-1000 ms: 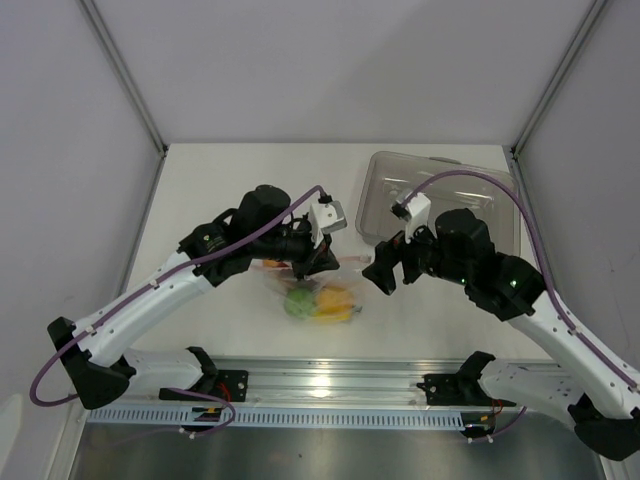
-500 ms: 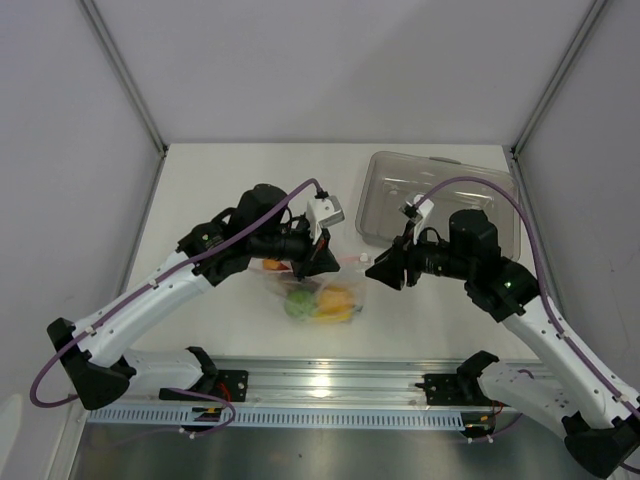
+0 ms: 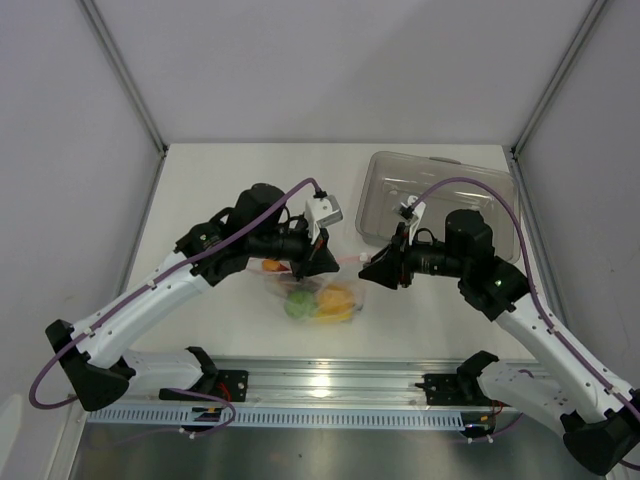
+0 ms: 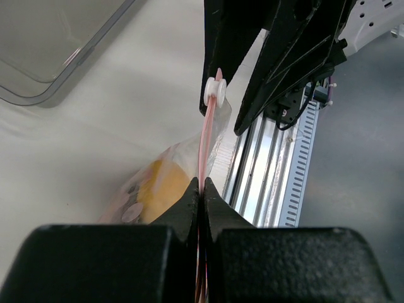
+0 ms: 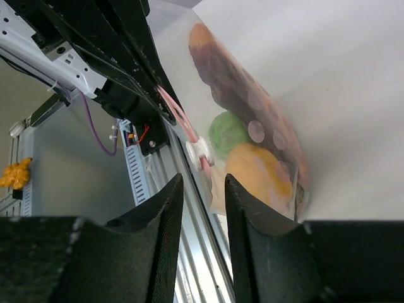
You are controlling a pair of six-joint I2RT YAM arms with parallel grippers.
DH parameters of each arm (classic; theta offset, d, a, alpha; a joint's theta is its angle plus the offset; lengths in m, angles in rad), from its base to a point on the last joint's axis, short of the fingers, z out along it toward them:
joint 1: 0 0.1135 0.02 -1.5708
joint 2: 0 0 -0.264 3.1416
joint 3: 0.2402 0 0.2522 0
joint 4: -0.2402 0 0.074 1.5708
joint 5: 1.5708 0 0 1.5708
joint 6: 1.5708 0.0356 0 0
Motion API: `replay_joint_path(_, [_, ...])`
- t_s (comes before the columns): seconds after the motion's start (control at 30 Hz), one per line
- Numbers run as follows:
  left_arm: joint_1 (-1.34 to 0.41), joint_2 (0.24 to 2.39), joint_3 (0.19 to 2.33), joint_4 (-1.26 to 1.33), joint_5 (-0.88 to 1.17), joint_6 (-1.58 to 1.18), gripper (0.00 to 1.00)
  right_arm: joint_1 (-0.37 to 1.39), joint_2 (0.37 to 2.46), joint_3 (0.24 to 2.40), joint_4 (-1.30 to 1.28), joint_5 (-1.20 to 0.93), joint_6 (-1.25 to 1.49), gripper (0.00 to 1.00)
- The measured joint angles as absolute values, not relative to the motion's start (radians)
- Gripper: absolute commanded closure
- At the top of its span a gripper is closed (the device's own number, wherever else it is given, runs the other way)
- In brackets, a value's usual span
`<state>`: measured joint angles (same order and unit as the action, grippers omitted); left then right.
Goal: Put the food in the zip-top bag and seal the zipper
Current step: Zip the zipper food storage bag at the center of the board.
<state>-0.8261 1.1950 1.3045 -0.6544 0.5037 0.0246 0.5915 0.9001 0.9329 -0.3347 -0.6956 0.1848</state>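
Note:
The zip-top bag [image 3: 318, 295] lies near the front edge. Inside it I see the food: a green lime [image 3: 297, 305], a yellow fruit [image 3: 336, 299] and a reddish-brown slice [image 5: 221, 79]. My left gripper [image 3: 316, 257] is shut on the pink zipper [image 4: 206, 136] at the bag's mouth. A white slider [image 5: 197, 151] sits on that strip. My right gripper [image 3: 372, 270] reaches in from the right, jaws narrowed but still apart. In the right wrist view the slider lies just beyond the fingertips [image 5: 173, 183], untouched. The left wrist view shows the right gripper's black fingers [image 4: 278, 57] flanking the slider [image 4: 216, 91].
A rigid clear tray [image 3: 440, 162] stands at the back right, behind the right arm. The aluminium rail [image 3: 330, 385] runs along the near edge just below the bag. Grey walls close off the table's left, right and far sides.
The right gripper has moved left toward the bag's slider, and its jaws have narrowed from wide open. The left gripper keeps its hold on the zipper strip.

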Motion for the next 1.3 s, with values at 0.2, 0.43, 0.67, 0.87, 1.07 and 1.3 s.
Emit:
replay_joint_path(0.2, [-0.817, 1.195, 1.303, -0.654, 0.512, 0.025, 1.00, 0.588, 0.902, 0.900, -0.285, -0.717, 0.204, 0.71])
replay_joint_path(0.43, [-0.815, 1.195, 1.301, -0.654, 0.529, 0.025, 1.00, 0.566, 0.902, 0.876, -0.225, -0.735, 0.240, 0.79])
replay_joint_path(0.67, [-0.810, 1.188, 1.278, -0.653, 0.535, 0.024, 0.99, 0.535, 0.904, 0.863, -0.159, -0.767, 0.282, 0.91])
replay_joint_path(0.87, [-0.805, 1.184, 1.272, -0.652, 0.536, 0.007, 0.99, 0.528, 0.907, 0.852, -0.130, -0.785, 0.303, 1.00])
replay_joint_path(1.07, [-0.804, 1.184, 1.272, -0.652, 0.539, -0.003, 0.99, 0.526, 0.912, 0.847, -0.114, -0.792, 0.319, 1.00])
replay_joint_path(1.3, [-0.804, 1.184, 1.272, -0.644, 0.555, -0.013, 0.64, 0.526, 0.912, 0.847, -0.105, -0.796, 0.323, 1.00])
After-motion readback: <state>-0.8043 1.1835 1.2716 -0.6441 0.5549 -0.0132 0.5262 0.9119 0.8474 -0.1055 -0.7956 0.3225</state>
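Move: The white zipper slider sits just off the right fingertips, about 2 cm to that hand's left, roughly 1 cm ahead and level with it. From the right hand, the yellow fruit in the bag lies about 5 cm ahead, 7 cm left and 18 cm below, with the green fruit some 9 cm farther left of that fruit. The slider is about 5 cm to the right of the left hand, level with it. The right fingers, already partly closed around the strip's end, shut fully and pinch the pink zipper tail right beside the white slider, after easing forward about 1 cm and slightly up with a small roll that lifts the hand's left side. The left hand keeps its pinch on the strip while sinking barely 1 cm, then opens its fingers about a quarter of the way. ##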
